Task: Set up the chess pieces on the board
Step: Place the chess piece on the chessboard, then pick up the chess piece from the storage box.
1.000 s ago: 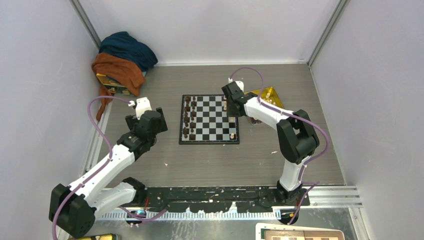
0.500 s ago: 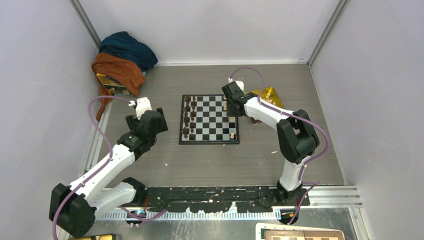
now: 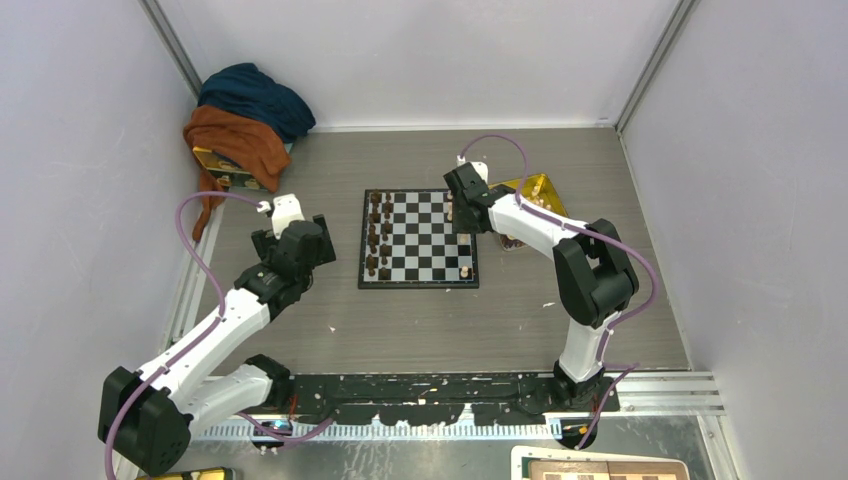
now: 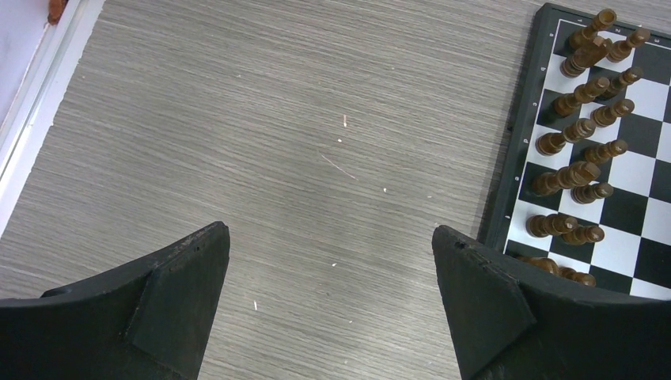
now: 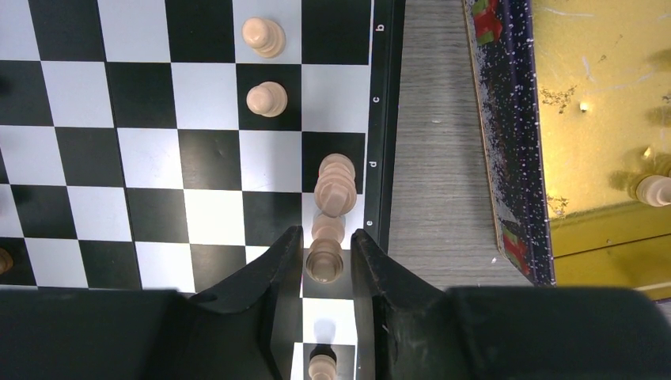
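The board (image 3: 425,255) lies mid-table; it also shows in the right wrist view (image 5: 150,95) and the left wrist view (image 4: 645,170). Light-tan chess pieces (image 5: 267,99) stand along its right side, with a taller one (image 5: 335,182) on the edge file. My right gripper (image 3: 458,212) hangs over that edge. In its wrist view my right gripper (image 5: 326,233) has its jaws narrowly apart around one upright light-tan piece (image 5: 324,265), with a thin gap on each side. My left gripper (image 4: 331,229) is wide open and empty over bare table left of the board (image 3: 305,240).
Dark brown pieces (image 3: 378,235) fill the board's left columns. A shiny yellow tray (image 5: 601,119) right of the board holds a light-tan piece (image 5: 655,188). Blue and orange cloths (image 3: 245,120) are piled on a box at the back left. Walls enclose the table.
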`<act>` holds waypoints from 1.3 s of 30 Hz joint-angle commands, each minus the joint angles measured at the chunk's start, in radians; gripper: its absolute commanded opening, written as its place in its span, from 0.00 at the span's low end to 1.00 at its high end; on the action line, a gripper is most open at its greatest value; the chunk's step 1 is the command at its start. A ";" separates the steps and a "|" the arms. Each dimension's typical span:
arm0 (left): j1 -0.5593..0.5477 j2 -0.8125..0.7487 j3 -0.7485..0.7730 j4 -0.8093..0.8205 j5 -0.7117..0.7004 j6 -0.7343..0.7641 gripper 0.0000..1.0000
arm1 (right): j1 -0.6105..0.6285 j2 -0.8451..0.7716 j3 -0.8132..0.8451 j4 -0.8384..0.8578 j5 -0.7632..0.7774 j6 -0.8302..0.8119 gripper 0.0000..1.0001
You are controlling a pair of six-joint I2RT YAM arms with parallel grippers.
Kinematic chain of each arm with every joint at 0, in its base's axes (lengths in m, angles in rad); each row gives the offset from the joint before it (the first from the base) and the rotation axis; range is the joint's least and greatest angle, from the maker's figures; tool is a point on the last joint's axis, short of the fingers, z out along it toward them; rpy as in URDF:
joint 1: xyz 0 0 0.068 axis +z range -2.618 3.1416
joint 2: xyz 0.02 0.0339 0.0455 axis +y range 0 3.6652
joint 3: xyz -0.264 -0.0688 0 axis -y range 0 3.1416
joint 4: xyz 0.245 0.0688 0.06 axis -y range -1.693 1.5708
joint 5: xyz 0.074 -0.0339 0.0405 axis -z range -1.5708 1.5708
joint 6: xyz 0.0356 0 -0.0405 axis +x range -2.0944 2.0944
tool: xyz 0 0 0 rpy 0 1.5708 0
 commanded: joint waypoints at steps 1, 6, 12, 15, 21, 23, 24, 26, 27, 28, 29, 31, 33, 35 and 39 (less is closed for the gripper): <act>-0.005 -0.022 0.002 0.035 -0.009 -0.012 1.00 | -0.004 -0.039 0.001 0.010 0.011 -0.006 0.35; -0.005 -0.033 0.003 0.029 -0.012 -0.018 1.00 | -0.004 -0.077 0.013 -0.010 0.020 -0.017 0.35; -0.006 -0.033 0.009 0.028 -0.016 -0.024 1.00 | -0.004 -0.142 0.084 -0.075 0.019 -0.036 0.35; -0.006 -0.024 0.016 0.028 -0.014 -0.028 1.00 | -0.004 -0.168 0.119 -0.095 0.035 -0.043 0.35; -0.014 -0.011 0.026 0.028 -0.013 -0.031 1.00 | -0.056 -0.198 0.130 -0.100 0.074 -0.047 0.35; -0.014 -0.010 0.027 0.028 -0.014 -0.030 1.00 | -0.094 -0.198 0.124 -0.097 0.086 -0.046 0.35; -0.014 -0.010 0.028 0.029 -0.014 -0.029 1.00 | -0.117 -0.194 0.123 -0.096 0.089 -0.042 0.35; -0.015 -0.009 0.028 0.029 -0.015 -0.027 1.00 | -0.170 -0.179 0.120 -0.090 0.097 -0.037 0.35; -0.015 -0.007 0.029 0.029 -0.014 -0.027 1.00 | -0.195 -0.167 0.122 -0.088 0.100 -0.035 0.35; -0.015 -0.006 0.029 0.029 -0.014 -0.027 1.00 | -0.221 -0.155 0.120 -0.084 0.102 -0.032 0.35; -0.015 -0.003 0.030 0.029 -0.014 -0.028 1.00 | -0.245 -0.144 0.118 -0.079 0.102 -0.028 0.35; -0.015 0.001 0.034 0.030 -0.014 -0.024 1.00 | -0.297 -0.119 0.111 -0.057 0.096 -0.022 0.35; -0.015 0.007 0.037 0.029 -0.014 -0.022 1.00 | -0.334 -0.095 0.113 -0.045 0.088 -0.017 0.35; -0.015 0.014 0.041 0.031 -0.016 -0.020 1.00 | -0.362 -0.065 0.129 -0.045 0.078 -0.012 0.35; -0.015 0.026 0.043 0.037 -0.016 -0.018 1.00 | -0.394 -0.016 0.147 -0.041 0.067 -0.006 0.35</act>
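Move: Between the right fingertips stands the light piece just set down, its middle about 1 cm below the hand point. A neighbour stands some 3 cm ahead in the same row, and the piece near the board's near right corner about 10 cm straight back. The light pieces in the gold tray cluster roughly 18 cm to the right, 7 cm ahead and 3 cm lower. From the left hand that cluster lies about 50 cm right, 14 cm ahead and 10 cm lower. Rising about 9 cm off the piece left on the board, the right hand clears it with its fingers already parted and keeping that small gap. It then swings some 17 cm right and about 6 cm forward to the gold tray, turning around 25 degrees clockwise and sinking about 5 cm towards the pieces by the end, without touching them yet. ##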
